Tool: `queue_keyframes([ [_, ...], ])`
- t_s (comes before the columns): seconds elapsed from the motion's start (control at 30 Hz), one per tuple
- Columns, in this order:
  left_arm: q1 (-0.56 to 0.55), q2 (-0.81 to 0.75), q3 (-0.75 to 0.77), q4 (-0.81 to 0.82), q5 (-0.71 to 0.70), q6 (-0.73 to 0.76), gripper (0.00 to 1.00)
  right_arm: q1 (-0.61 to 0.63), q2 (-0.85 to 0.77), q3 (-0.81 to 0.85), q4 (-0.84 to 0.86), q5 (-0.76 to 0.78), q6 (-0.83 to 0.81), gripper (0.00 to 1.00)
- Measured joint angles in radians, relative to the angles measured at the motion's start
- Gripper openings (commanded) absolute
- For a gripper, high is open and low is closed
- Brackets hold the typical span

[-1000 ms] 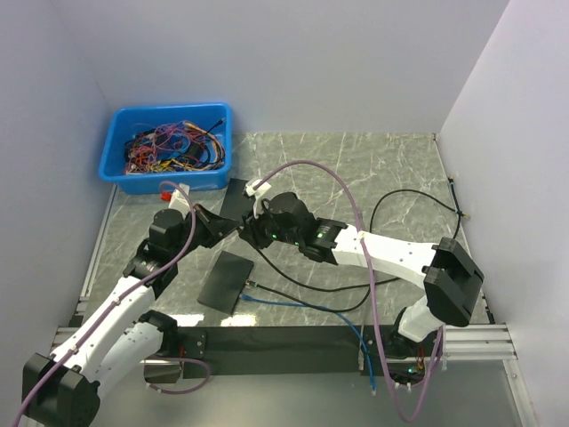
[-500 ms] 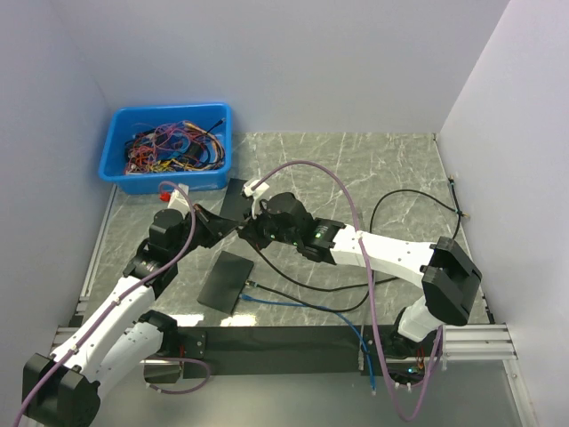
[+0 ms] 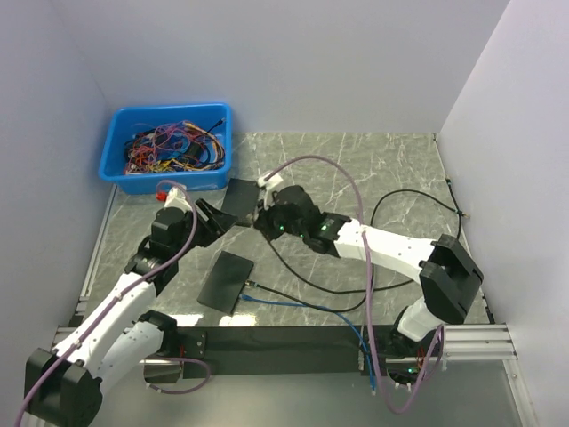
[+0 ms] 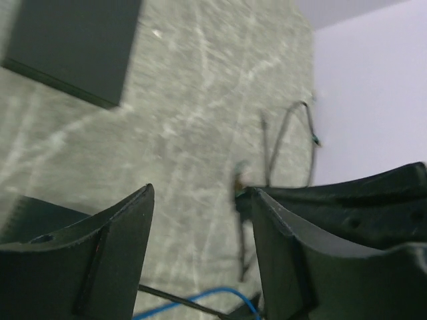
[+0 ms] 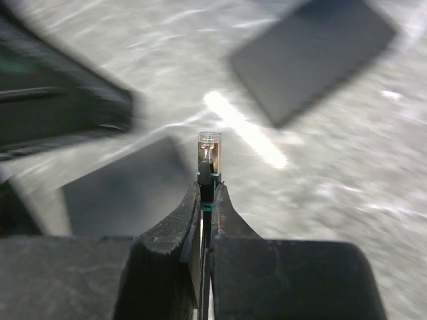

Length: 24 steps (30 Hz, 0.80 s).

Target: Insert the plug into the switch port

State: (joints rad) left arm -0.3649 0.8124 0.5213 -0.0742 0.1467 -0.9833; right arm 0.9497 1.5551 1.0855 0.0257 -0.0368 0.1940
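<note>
The plug (image 5: 209,148) is a clear connector with a green boot on a black cable (image 3: 307,283). My right gripper (image 5: 207,190) is shut on its boot, with the clear tip sticking out past the fingertips above the marble table. Two flat black switch boxes lie below, one (image 3: 238,197) behind the grippers and one (image 3: 226,279) nearer the arms; their ports do not show. My left gripper (image 4: 200,195) stands open with nothing between its fingers, just left of the right gripper (image 3: 261,217) in the top view. The far box (image 4: 73,47) shows at the upper left of the left wrist view.
A blue bin (image 3: 120,169) full of coloured wires stands at the back left. A blue cable (image 3: 293,302) and loops of the black cable lie on the table in front of the arms. White walls close in the left, back and right sides.
My left gripper has opened and drawn back to the left. My right gripper has closed on the plug and moved slightly back and right, away from the left gripper.
</note>
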Motion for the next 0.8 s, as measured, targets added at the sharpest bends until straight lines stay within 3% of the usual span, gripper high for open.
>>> queue_keyframes([
  [0.13, 0.042, 0.093, 0.017, 0.01, -0.052, 0.064, 0.66, -0.099, 0.041, 0.024, -0.05, 0.035, 0.026, 0.0],
  [0.33, 0.166, 0.373, 0.056, 0.139, -0.035, 0.147, 0.69, -0.202, 0.28, 0.178, -0.144, 0.055, 0.052, 0.0],
  [0.47, 0.215, 0.504, 0.086, 0.221, -0.009, 0.175, 0.69, -0.224, 0.416, 0.29, -0.223, 0.052, 0.074, 0.0],
  [0.67, 0.237, 0.776, 0.264, 0.332, 0.059, 0.228, 0.63, -0.232, 0.591, 0.502, -0.299, 0.03, 0.091, 0.0],
  [0.8, 0.241, 0.938, 0.361, 0.366, 0.093, 0.262, 0.6, -0.232, 0.645, 0.55, -0.319, -0.003, 0.104, 0.0],
])
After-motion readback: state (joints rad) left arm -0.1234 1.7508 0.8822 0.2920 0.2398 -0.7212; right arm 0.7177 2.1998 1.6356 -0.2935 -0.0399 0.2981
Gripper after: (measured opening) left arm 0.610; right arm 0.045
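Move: The far switch, one of two black slabs, lies on the table some 17 cm ahead of the empty left hand, nearly in line with it (about 1 cm right) and 17 cm lower. From the right hand, which already holds the plug, it is about 17 cm ahead, 6 cm left and 16 cm down. The near switch sits some 24 cm behind the far one and 2 cm to its left, and the blue bin's middle is about 31 cm ahead of the left hand, 19 cm left and 13 cm lower. Keeping the clear plug pinched, the right hand swings forward about 14 cm and sinks as far, first drifting right and then edging back left, while its fingers tip down some 20 degrees and turn clockwise, bringing the plug low beside the far switch's right-hand port edge. The left hand, fingers still open, leaves the plug side and reaches about 17 cm forward, down 11 cm and slightly left, rolling its left side up a little, to come low over the left part of the same switch in front of the bin. ##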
